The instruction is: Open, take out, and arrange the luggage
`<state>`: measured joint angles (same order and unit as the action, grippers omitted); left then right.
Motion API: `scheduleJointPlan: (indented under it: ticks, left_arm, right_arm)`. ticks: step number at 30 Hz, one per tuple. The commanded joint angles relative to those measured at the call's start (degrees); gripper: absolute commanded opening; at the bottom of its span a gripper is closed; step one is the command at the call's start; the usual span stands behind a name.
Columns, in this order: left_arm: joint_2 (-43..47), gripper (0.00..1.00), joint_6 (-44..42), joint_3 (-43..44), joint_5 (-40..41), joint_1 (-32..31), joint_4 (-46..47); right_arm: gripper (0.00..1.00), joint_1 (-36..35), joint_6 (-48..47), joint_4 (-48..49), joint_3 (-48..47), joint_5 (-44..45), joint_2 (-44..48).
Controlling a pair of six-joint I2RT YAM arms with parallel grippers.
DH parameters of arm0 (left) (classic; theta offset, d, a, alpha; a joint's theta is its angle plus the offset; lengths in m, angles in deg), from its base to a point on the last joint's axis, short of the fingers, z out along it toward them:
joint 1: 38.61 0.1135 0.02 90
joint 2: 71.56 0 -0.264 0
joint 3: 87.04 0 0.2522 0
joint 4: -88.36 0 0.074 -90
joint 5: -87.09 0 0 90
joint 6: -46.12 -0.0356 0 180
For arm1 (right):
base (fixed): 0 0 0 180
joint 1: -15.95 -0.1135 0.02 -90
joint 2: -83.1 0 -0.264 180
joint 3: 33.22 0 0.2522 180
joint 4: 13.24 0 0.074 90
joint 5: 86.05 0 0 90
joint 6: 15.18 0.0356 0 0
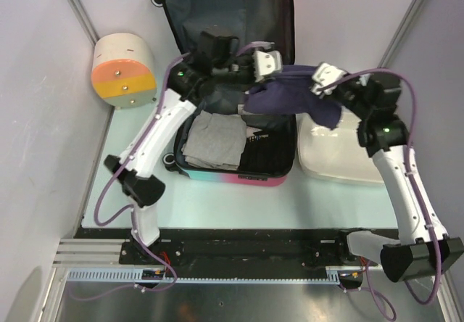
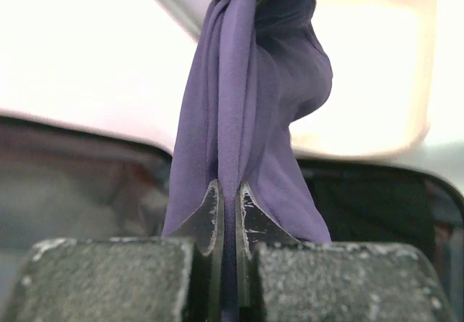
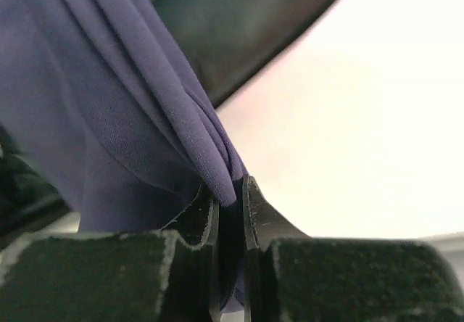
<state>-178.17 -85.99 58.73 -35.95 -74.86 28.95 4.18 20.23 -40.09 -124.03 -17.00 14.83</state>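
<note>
The luggage [image 1: 217,17] lies open, its dark-lined lid toward the back, its pink-teal lower shell [image 1: 239,178] holding folded grey and black clothes. A dark purple cloth [image 1: 290,96] hangs stretched in the air between both grippers, over the luggage's right side. My left gripper [image 1: 262,62] is shut on one end of the purple cloth [image 2: 246,119]. My right gripper [image 1: 326,79] is shut on the other end of the purple cloth [image 3: 123,97], above the edge of the white basin.
A white rectangular basin [image 1: 341,159] stands right of the luggage. A cream-and-orange rounded drawer box [image 1: 125,72] stands at the back left. A folded grey garment [image 1: 214,141] and a black one [image 1: 264,151] lie in the lower shell.
</note>
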Motion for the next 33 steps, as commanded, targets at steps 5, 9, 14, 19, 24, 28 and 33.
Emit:
scheduleJointPlan:
  ticks: [5,9,14,19,24,28,33]
  left_arm:
    - [-11.68,0.00,4.57,11.79,6.66,-7.86,14.49]
    - [-15.99,0.00,5.81,10.56,11.40,-11.73,24.71]
    - [-20.82,0.00,4.32,9.59,17.91,-13.85,37.18]
    - [-20.75,0.00,4.05,5.83,18.37,-14.29,41.52]
    - [-14.16,0.00,-0.23,-18.50,8.96,-16.39,42.83]
    - [-16.42,0.00,-5.79,-29.34,9.13,-19.20,42.92]
    - [-20.48,0.00,-4.48,-31.90,11.58,-19.65,42.92]
  right_arm:
    - [0.00,26.87,-2.72,-1.78,-2.48,-10.15,2.18]
    - [0.00,39.25,-1.75,2.09,-1.87,-17.44,-1.32]
    - [0.00,43.76,-0.96,8.94,-1.87,-24.31,-6.25]
    - [0.00,44.99,-1.65,9.68,1.37,-28.96,-6.53]
    - [0.00,48.68,-29.22,-7.61,17.42,-34.68,-0.47]
    - [0.00,49.47,-48.38,-17.31,28.59,-31.27,1.03]
    - [0.00,49.65,-59.56,-24.96,35.13,-24.86,-1.33]
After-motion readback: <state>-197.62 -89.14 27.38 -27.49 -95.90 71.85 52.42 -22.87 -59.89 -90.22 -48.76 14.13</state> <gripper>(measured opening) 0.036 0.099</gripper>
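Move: Both hands already hold the bunched purple cloth between them, high up. The white basin lies about 34 cm to the left hand's right, level with it fore and aft and some 35 cm below. From the right hand it is about 16 cm right, 2 cm back and as far down. Inside the suitcase, the black clothes sit about 16 cm left of the right hand and 3 cm back, the grey clothes 34 cm left and level with it. Both hands carry the gripped cloth 20 cm right, then sink some 25 cm, drawing back, to the basin. ##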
